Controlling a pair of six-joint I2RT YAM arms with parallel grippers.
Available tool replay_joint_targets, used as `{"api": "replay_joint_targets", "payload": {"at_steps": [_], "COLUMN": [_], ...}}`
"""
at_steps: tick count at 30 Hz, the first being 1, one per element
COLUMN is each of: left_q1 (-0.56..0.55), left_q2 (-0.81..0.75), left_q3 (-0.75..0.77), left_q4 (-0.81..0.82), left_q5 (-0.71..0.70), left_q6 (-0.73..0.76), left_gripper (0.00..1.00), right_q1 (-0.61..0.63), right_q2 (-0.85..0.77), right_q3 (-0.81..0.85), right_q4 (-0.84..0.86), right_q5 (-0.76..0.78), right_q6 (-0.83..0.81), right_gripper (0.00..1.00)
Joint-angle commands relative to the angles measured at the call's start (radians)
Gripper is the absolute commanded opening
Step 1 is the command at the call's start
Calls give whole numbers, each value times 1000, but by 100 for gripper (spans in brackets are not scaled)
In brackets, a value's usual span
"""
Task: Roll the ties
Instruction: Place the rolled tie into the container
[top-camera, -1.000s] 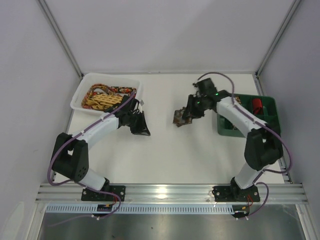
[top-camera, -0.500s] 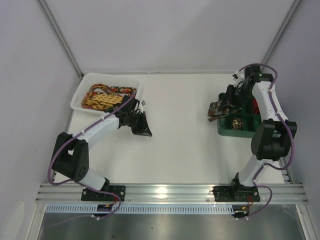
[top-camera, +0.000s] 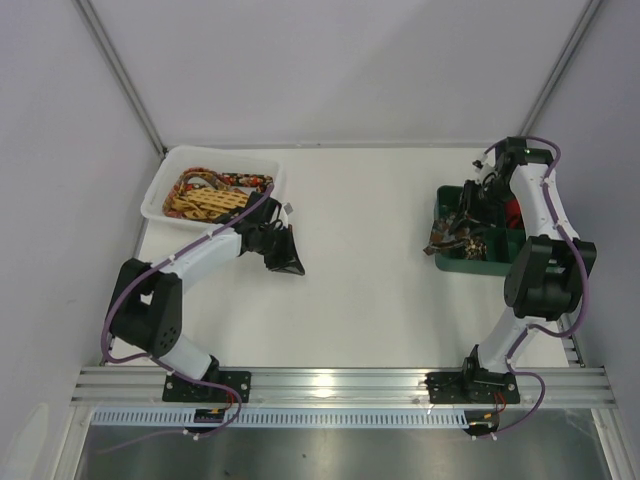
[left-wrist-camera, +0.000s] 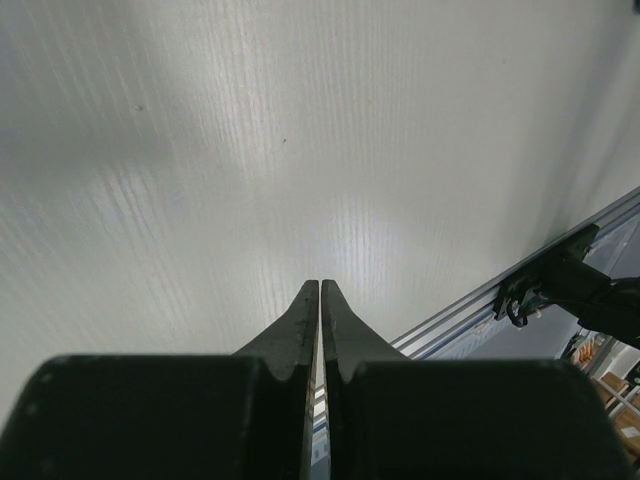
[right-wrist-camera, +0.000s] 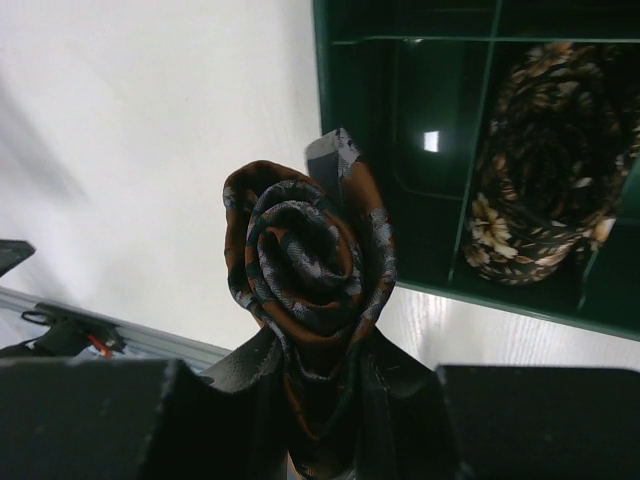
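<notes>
My right gripper (right-wrist-camera: 315, 350) is shut on a tie rolled into a coil (right-wrist-camera: 308, 258), dark brown and orange with grey flecks. In the top view that coil (top-camera: 438, 242) hangs at the left edge of the green divided box (top-camera: 470, 265), with the right gripper (top-camera: 455, 230) just over the box's near-left corner. Another rolled tie, dark and floral (right-wrist-camera: 545, 190), lies in one compartment. Loose ties, one of them yellow lattice (top-camera: 205, 203), fill the white tray (top-camera: 225, 152). My left gripper (top-camera: 285, 255) rests near the tray, shut (left-wrist-camera: 320, 287) on nothing.
A red item (top-camera: 513, 210) sits in a far compartment of the green box. The compartment beside the floral coil (right-wrist-camera: 420, 150) holds nothing. The aluminium rail (top-camera: 340, 380) runs along the table's near edge, and grey walls close in both sides.
My right arm has carried the rolled tie from the middle of the table rightward to the green box's left edge. The left arm has barely moved.
</notes>
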Motion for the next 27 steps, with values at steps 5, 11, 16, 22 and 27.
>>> {"api": "replay_joint_targets", "payload": {"at_steps": [5, 11, 16, 22, 27], "left_q1": [-6, -6, -6, -6, -6], "left_q2": [7, 13, 10, 8, 5], "left_q3": [14, 11, 9, -6, -15], "left_q4": [15, 20, 18, 29, 37], "left_q5": [19, 20, 12, 11, 9], "left_q6": [28, 20, 19, 8, 0], "left_gripper": [6, 6, 6, 6, 6], "right_q1": [15, 41, 61, 92, 119], "right_q2": [21, 59, 93, 144, 191], "right_q3": [16, 34, 36, 56, 99], "right_q4": [34, 34, 41, 42, 19], "right_q5": [153, 201, 253, 308, 360], "right_q6": [-18, -22, -22, -16, -7], "right_gripper": [0, 0, 0, 0, 0]}}
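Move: The right hand, still gripping the rolled tie, has the container's empty front-left compartment about 11 cm below, 2 cm ahead and 2 cm right. The floral roll lies in the next compartment, some 6 cm right of the empty one; the golden roll lies about 9 cm ahead and 7 cm right of the hand. From the left hand the empty compartment is roughly 34 cm right, 5 cm ahead and 5 cm lower. The right hand lowers the gripped tie about 5 cm towards the empty compartment, drifting right and tilting upright. ##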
